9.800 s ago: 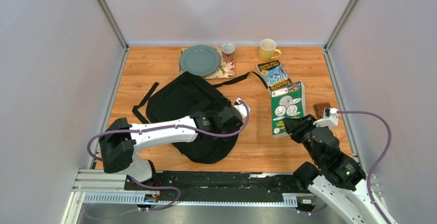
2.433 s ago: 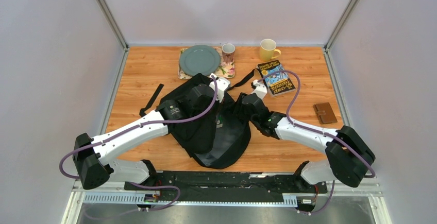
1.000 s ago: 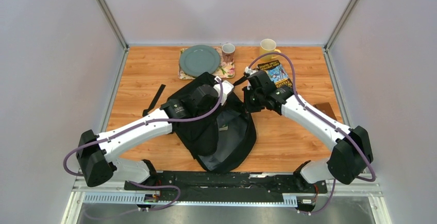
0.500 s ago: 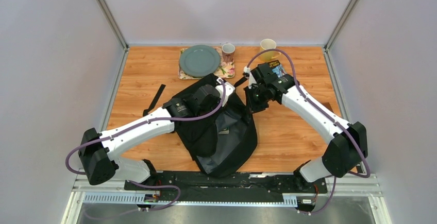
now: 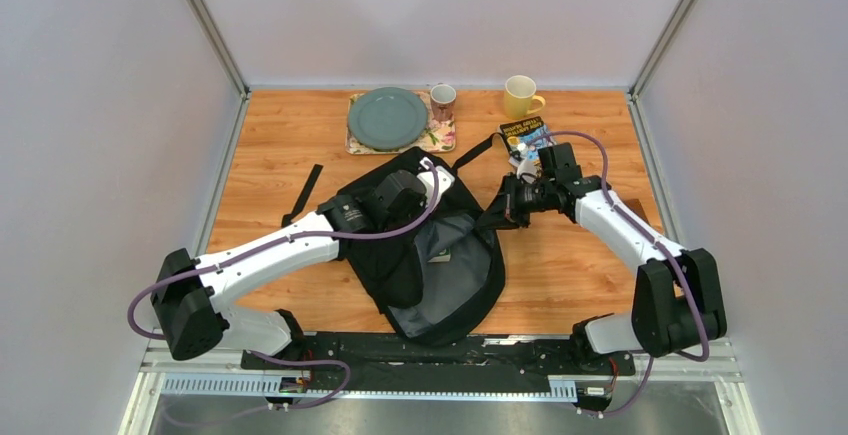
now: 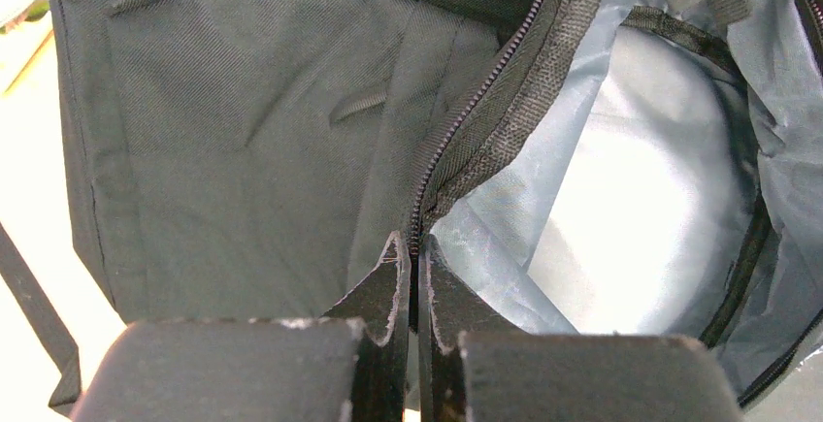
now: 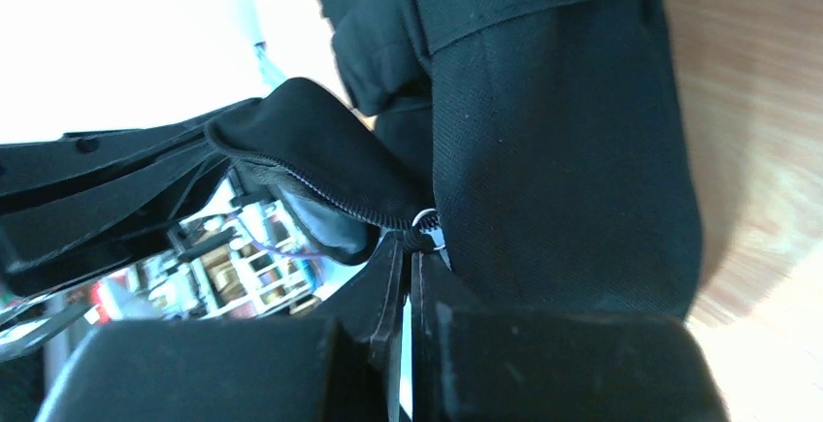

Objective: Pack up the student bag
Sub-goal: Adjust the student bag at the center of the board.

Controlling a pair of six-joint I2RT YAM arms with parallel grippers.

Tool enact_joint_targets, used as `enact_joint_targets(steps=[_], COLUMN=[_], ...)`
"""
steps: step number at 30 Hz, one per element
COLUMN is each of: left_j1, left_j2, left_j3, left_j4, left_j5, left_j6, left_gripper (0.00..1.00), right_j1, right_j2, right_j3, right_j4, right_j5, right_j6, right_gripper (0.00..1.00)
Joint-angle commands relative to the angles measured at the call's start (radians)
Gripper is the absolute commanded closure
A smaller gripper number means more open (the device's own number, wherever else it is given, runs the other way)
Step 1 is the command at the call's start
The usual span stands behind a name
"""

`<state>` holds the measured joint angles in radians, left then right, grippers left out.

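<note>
The student bag (image 5: 430, 275) is a large black backpack lying mid-table, its main zip open and the pale grey lining (image 5: 452, 240) showing. My left gripper (image 5: 438, 190) is shut on the far rim of the opening. In the left wrist view its fingertips (image 6: 412, 252) pinch the zipper edge, with the grey lining (image 6: 631, 199) to the right. My right gripper (image 5: 498, 212) is at the bag's right side, shut on the zipper pull. The right wrist view shows that gripper (image 7: 408, 247) clamped on the pull with its small metal ring (image 7: 427, 223).
A grey-green plate (image 5: 386, 116) on a floral mat, a small patterned mug (image 5: 442, 100) and a yellow mug (image 5: 520, 95) stand along the far edge. A book (image 5: 527, 138) lies behind the right wrist. A bag strap (image 5: 300, 193) trails left of the bag.
My right gripper has moved left to the bag and is drawing the zipper pull along the bag's right edge, so the opening shows more lining. The left arm has barely moved.
</note>
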<state>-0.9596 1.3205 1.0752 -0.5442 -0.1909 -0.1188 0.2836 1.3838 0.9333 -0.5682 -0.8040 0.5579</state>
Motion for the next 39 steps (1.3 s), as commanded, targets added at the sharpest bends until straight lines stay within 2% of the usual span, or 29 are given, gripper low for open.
enact_joint_targets(steps=[1, 2, 5, 9, 13, 15, 16, 18, 21, 25, 26, 28, 29, 30, 32, 33, 34, 36, 39], left_j1=[0.004, 0.004, 0.004, 0.004, 0.004, 0.004, 0.004, 0.002, 0.004, 0.004, 0.004, 0.004, 0.004, 0.004, 0.004, 0.002, 0.002, 0.004, 0.004], left_j2=[-0.006, -0.003, -0.001, -0.018, -0.036, -0.040, -0.038, -0.035, -0.035, -0.035, -0.033, -0.030, -0.032, -0.030, -0.029, -0.029, -0.029, -0.023, -0.001], left_j3=[-0.008, -0.008, -0.014, -0.037, -0.060, -0.067, -0.067, -0.066, -0.061, -0.055, -0.052, -0.049, -0.043, -0.040, -0.020, -0.012, -0.006, 0.012, 0.041], left_j4=[-0.002, -0.002, -0.008, -0.005, 0.016, 0.024, 0.027, 0.027, 0.030, 0.030, 0.029, 0.027, 0.029, 0.032, 0.038, 0.041, 0.055, 0.064, 0.052], left_j5=[0.054, 0.059, 0.065, 0.071, 0.108, 0.123, 0.139, 0.148, 0.148, 0.163, 0.168, 0.179, 0.182, 0.185, 0.185, 0.212, 0.232, 0.252, 0.295], left_j6=[0.018, 0.016, 0.018, 0.019, 0.011, 0.011, 0.011, 0.011, 0.007, -0.001, 0.001, 0.001, -0.002, -0.005, -0.018, -0.021, -0.022, -0.028, -0.024], left_gripper=[1.00, 1.00, 1.00, 1.00, 1.00, 1.00, 1.00, 1.00, 1.00, 1.00, 1.00, 1.00, 1.00, 1.00, 1.00, 1.00, 1.00, 1.00, 1.00], right_j1=[-0.023, -0.030, -0.067, -0.142, -0.178, -0.175, -0.176, -0.178, -0.184, -0.182, -0.182, -0.182, -0.184, -0.188, -0.196, -0.207, -0.211, -0.253, -0.312], right_j2=[-0.048, -0.055, -0.074, -0.098, -0.111, -0.114, -0.115, -0.111, -0.089, -0.115, -0.133, -0.207, -0.233, -0.259, -0.330, -0.347, -0.368, -0.373, -0.339], right_j3=[-0.094, -0.106, -0.123, -0.189, -0.229, -0.286, -0.310, -0.399, -0.438, -0.397, -0.374, -0.274, -0.242, -0.216, -0.164, -0.156, -0.154, -0.148, -0.133], right_j4=[0.367, 0.417, 0.436, 0.632, 0.746, 0.861, 0.904, 1.081, 1.171, 1.093, 0.935, 0.707, 0.513, 0.433, 0.284, 0.249, 0.235, 0.212, 0.215], right_j5=[-0.247, -0.245, -0.233, -0.227, -0.172, -0.127, -0.114, -0.059, -0.009, -0.008, -0.008, 0.052, 0.087, 0.186, 0.293, 0.421, 0.478, 0.526, 0.540], right_j6=[0.270, 0.331, 0.364, 0.609, 0.776, 0.862, 0.957, 1.060, 1.110, 0.998, 0.865, 0.707, 0.627, 0.515, 0.423, 0.372, 0.355, 0.329, 0.284], right_gripper=[0.96, 0.95, 0.97, 0.97, 0.83, 0.82, 0.81, 0.76, 0.73, 0.71, 0.71, 0.71, 0.71, 0.70, 0.68, 0.63, 0.61, 0.51, 0.48])
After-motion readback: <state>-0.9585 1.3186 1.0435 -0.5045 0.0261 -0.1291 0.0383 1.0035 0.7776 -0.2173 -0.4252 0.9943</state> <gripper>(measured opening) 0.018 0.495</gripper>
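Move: The book with yellow lettering lies about 25 cm ahead of the right hand, 17 cm to its right and some 12 cm below; the yellow mug is about 37 cm ahead and 15 cm right. That hand still pinches the bag's right rim, the open mouth's middle about 6 cm back, 4 cm left and 9 cm below. From the left hand, holding the other rim, the mouth is roughly 6 cm back, 9 cm right and 10 cm lower. The right hand opens to about half and comes free of the bag's right rim, going forward and a little up, then rising and swinging right towards the book, some 15 cm in all, while turning about 45 degrees clockwise. Meanwhile the left hand keeps its shut grip on the zipped edge and draws it about 4 cm back and right, dipping some 2 cm before it starts to rise again. ##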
